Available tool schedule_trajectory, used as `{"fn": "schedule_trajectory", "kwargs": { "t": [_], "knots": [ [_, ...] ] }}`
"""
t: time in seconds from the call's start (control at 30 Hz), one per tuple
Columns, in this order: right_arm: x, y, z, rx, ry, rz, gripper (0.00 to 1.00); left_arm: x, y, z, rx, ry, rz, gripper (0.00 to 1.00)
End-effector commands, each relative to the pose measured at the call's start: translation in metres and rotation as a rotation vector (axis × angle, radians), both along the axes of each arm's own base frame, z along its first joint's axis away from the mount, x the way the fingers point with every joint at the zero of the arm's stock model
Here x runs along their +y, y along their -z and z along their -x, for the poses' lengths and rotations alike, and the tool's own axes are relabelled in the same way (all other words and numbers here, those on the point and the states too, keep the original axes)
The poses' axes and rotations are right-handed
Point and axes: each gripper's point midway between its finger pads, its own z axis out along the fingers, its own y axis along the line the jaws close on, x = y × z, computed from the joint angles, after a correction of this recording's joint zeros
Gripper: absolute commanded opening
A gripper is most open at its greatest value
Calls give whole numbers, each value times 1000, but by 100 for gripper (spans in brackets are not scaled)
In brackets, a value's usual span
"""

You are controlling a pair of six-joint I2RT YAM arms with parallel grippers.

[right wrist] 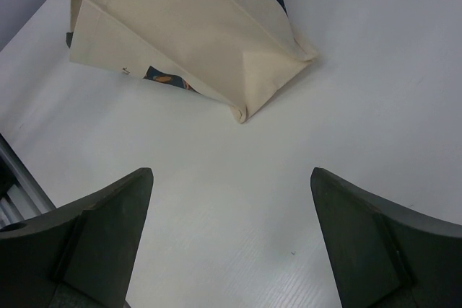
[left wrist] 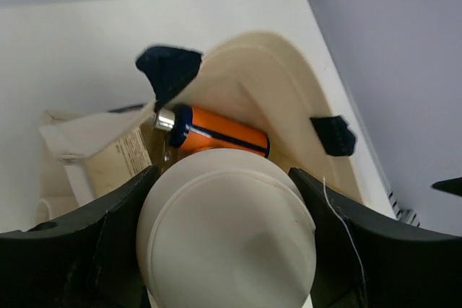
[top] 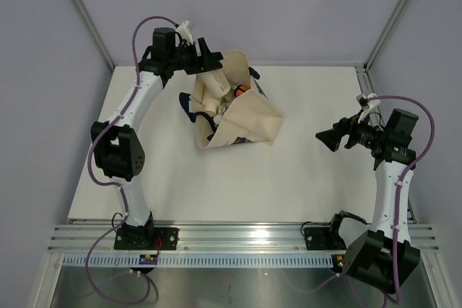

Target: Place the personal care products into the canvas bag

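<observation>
The canvas bag (top: 249,117) lies on the table with its mouth open toward the back left. My left gripper (top: 204,63) is shut on a cream-white bottle (top: 214,80) and holds it over the bag's mouth. In the left wrist view the bottle's round base (left wrist: 227,229) fills the space between the jaws of the left gripper (left wrist: 222,172). A small orange bottle with a silver cap (left wrist: 220,137) lies inside the bag (left wrist: 267,70), and it also shows in the top view (top: 242,91). Other pale bottles (top: 208,104) lie in the mouth. My right gripper (top: 328,137) is open and empty.
The bag's navy handles (left wrist: 170,66) lie spread at its mouth. In the right wrist view the bag's closed bottom corner (right wrist: 245,70) lies ahead of the right gripper (right wrist: 231,172), with bare white table (right wrist: 238,214) below it. Grey walls bound the table.
</observation>
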Motion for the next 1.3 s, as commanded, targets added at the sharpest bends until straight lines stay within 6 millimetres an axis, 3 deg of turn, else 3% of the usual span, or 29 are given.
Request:
{"fn": "schedule_trajectory", "kwargs": {
  "t": [0.0, 0.13, 0.2, 0.23, 0.3, 0.33, 0.37, 0.5, 0.53, 0.57, 0.63, 0.73, 0.83, 0.87, 0.93, 0.97, 1.0, 1.07, 1.1, 1.13, 1.17, 1.2, 1.23, 1.27],
  "knots": [
    [-5, -14, -5, -55, 6, 38, 100, -32, -25, 10, -112, 91, -14, 0],
    [-7, -12, -6, -48, 10, 41, 100, -53, -8, 11, -78, 123, -14, 0],
    [-7, -11, -7, -47, 11, 43, 100, -58, -5, 11, -72, 130, -11, 12],
    [-8, -10, -7, -43, 15, 45, 100, -63, -1, 12, -63, 137, -10, 24],
    [-9, -9, -7, -42, 19, 49, 99, -67, 4, 12, -42, 141, -9, 33],
    [-9, -9, -7, -43, 19, 50, 100, -67, 4, 11, -38, 139, -9, 58],
    [-9, -9, -7, -43, 20, 54, 99, -67, 4, 11, -39, 139, -10, 98],
    [-12, -8, -7, -43, 30, 62, 99, -59, -10, 9, -76, 115, -58, 99],
    [-12, -8, -6, -43, 32, 64, 100, -57, -18, 9, -92, 111, -68, 99],
    [-13, -8, -6, -44, 34, 67, 99, -55, -37, 6, -138, 98, -75, 99],
    [-14, -7, -6, -46, 37, 75, 100, -45, -47, 6, -157, 70, -129, 99],
    [-16, -7, -6, -50, 45, 92, 99, -29, -82, 8, -236, 14, -174, 99],
    [-20, -6, -6, -52, 68, 114, 99, -11, -93, 13, -262, -34, -211, 99],
    [-23, -9, -7, -56, 89, 126, 99, -4, -110, 25, -296, -41, -215, 99],
    [-45, -14, -14, -61, 222, 184, 100, 9, -96, 37, -297, -56, -285, 99],
    [-61, -21, -15, -68, 323, 192, 100, 22, -126, 56, -390, -94, -292, 99],
    [-67, -26, -15, -75, 360, 194, 99, 28, -85, 65, -325, -88, -333, 99],
    [-78, -37, -11, -115, 440, 209, 99, 40, -87, 84, -407, -120, -342, 99],
    [-82, -42, -10, -131, 474, 213, 100, 51, -107, 112, -481, -142, -329, 99],
    [-84, -47, -9, -143, 509, 194, 100, 56, -69, 123, -432, -127, -361, 99],
    [-94, -56, -9, -182, 588, 206, 99, 61, -64, 133, -450, -133, -369, 99],
    [-100, -62, -9, -194, 643, 192, 99, 70, -74, 154, -489, -158, -360, 99],
    [-105, -66, -8, -191, 698, 149, 100, 76, -40, 163, -433, -160, -385, 99],
    [-114, -71, -6, -202, 762, 150, 100, 82, -33, 170, -424, -181, -387, 99]
  ]
}}
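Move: The left hand already holds the white bottle over the canvas bag; the bag's opening lies about 7 cm to its right, 2 cm back and 12 cm below. Inside, the orange bottle is some 10 cm right, 5 cm back and 15 cm down, and the lying cream bottle 1 cm right, 7 cm back and 12 cm down. From the right hand the opening is roughly 18 cm ahead, 33 cm left and 8 cm below. Left lowers the bottle 5 cm down-right into the bag, opens, rises, backs off 15 cm; right swings right. ##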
